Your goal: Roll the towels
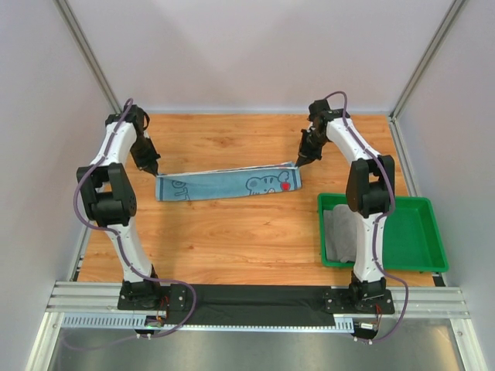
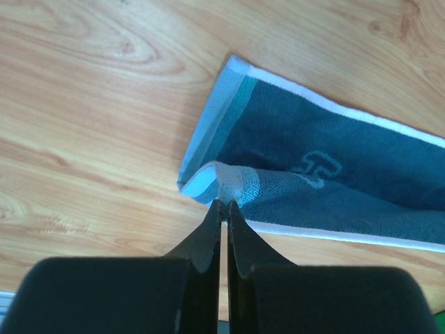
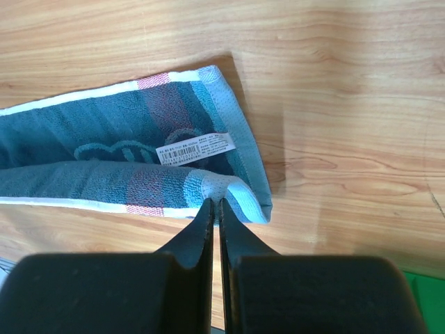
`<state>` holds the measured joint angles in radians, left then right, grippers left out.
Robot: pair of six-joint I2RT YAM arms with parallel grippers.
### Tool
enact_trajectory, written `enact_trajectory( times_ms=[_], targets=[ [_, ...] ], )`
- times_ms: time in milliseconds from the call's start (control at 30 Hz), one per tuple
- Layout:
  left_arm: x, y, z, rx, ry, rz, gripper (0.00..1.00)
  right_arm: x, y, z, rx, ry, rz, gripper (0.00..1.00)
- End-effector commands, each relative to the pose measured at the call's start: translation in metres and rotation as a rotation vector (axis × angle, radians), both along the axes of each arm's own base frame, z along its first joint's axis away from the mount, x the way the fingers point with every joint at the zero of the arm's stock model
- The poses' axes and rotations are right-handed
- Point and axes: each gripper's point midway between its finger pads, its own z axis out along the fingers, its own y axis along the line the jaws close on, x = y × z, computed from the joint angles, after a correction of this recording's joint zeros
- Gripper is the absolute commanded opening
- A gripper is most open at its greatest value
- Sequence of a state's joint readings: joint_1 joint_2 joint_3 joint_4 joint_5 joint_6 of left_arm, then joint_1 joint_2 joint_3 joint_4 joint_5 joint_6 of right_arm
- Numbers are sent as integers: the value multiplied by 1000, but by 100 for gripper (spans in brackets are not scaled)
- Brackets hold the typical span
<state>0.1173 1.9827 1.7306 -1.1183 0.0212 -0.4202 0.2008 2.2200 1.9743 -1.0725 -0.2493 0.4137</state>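
Note:
A light blue towel [image 1: 224,185] with dark blue lettering and a red mark lies stretched across the middle of the table, folded lengthwise. My left gripper [image 1: 151,171] is shut on its left end, pinching a lifted corner of the towel [image 2: 278,167] between the fingertips [image 2: 215,209]. My right gripper [image 1: 300,164] is shut on the right end, where the towel [image 3: 104,160] shows a white label [image 3: 195,147] and its corner is pinched at the fingertips [image 3: 206,207]. A grey towel [image 1: 340,236] lies in the green tray.
The green plastic tray [image 1: 414,236] stands at the right, beside the right arm's base. Grey walls and metal posts close in the wooden table [image 1: 232,239] on three sides. A black strip runs along the near edge.

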Motion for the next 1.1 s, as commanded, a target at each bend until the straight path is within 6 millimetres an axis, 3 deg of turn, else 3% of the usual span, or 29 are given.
enact_trajectory(
  times_ms=[0,333,467,500,567,633,700,767,867,900,933,967,1000,1033,1067],
  targets=[
    [8,3,1,8,6,-18,0,9,0,-3,5,-3,4,0],
    [36,9,-15,18,28,-14,0,28,0,-20,5,13,-18,0],
    [50,8,-13,6,0,2,2,53,-6,-17,40,-21,-44,3],
    [56,7,-8,1,-23,2,6,54,-4,-14,64,-23,-39,20],
    [61,9,-3,3,-37,4,26,57,-8,-11,72,-27,-44,37],
    [67,10,9,11,-69,2,42,57,-16,-2,58,-44,-50,49],
    [68,13,21,30,-90,7,53,56,-23,15,44,-82,-58,52],
    [66,13,30,34,-106,2,59,49,-33,18,16,-86,-65,54],
    [52,18,47,70,-105,11,59,32,-40,37,-5,-115,-65,54],
    [43,16,44,66,-89,10,59,27,-40,39,0,-120,-64,54],
    [36,15,61,68,-131,9,58,8,-40,40,11,-106,-63,55],
    [29,13,64,65,-140,6,58,8,-37,43,33,-136,-58,55],
    [17,9,54,49,-123,-7,57,-1,-31,44,69,-131,-49,55],
    [10,8,56,48,-132,-11,56,-16,-29,39,87,-104,-48,55],
    [-1,6,70,48,-172,-16,55,-19,-22,40,138,-111,-33,55]
  ],
)
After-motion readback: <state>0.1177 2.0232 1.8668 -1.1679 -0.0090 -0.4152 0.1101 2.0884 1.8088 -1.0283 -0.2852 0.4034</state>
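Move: Each hand still holds a corner of the blue towel's near edge. For the left hand, the towel's far-left corner lies about 4 cm ahead and 4 below; the fold's left end is some 8 cm back at that lower level. For the right hand, the far-right corner is roughly 4 cm ahead and 3 below. The rolled grey towel lies about 25 cm back and 16 to its right, within the green bin, centred some 31 cm right. Both hands carry the corners about 4 cm forward and down to the far edge, open, then draw back. ##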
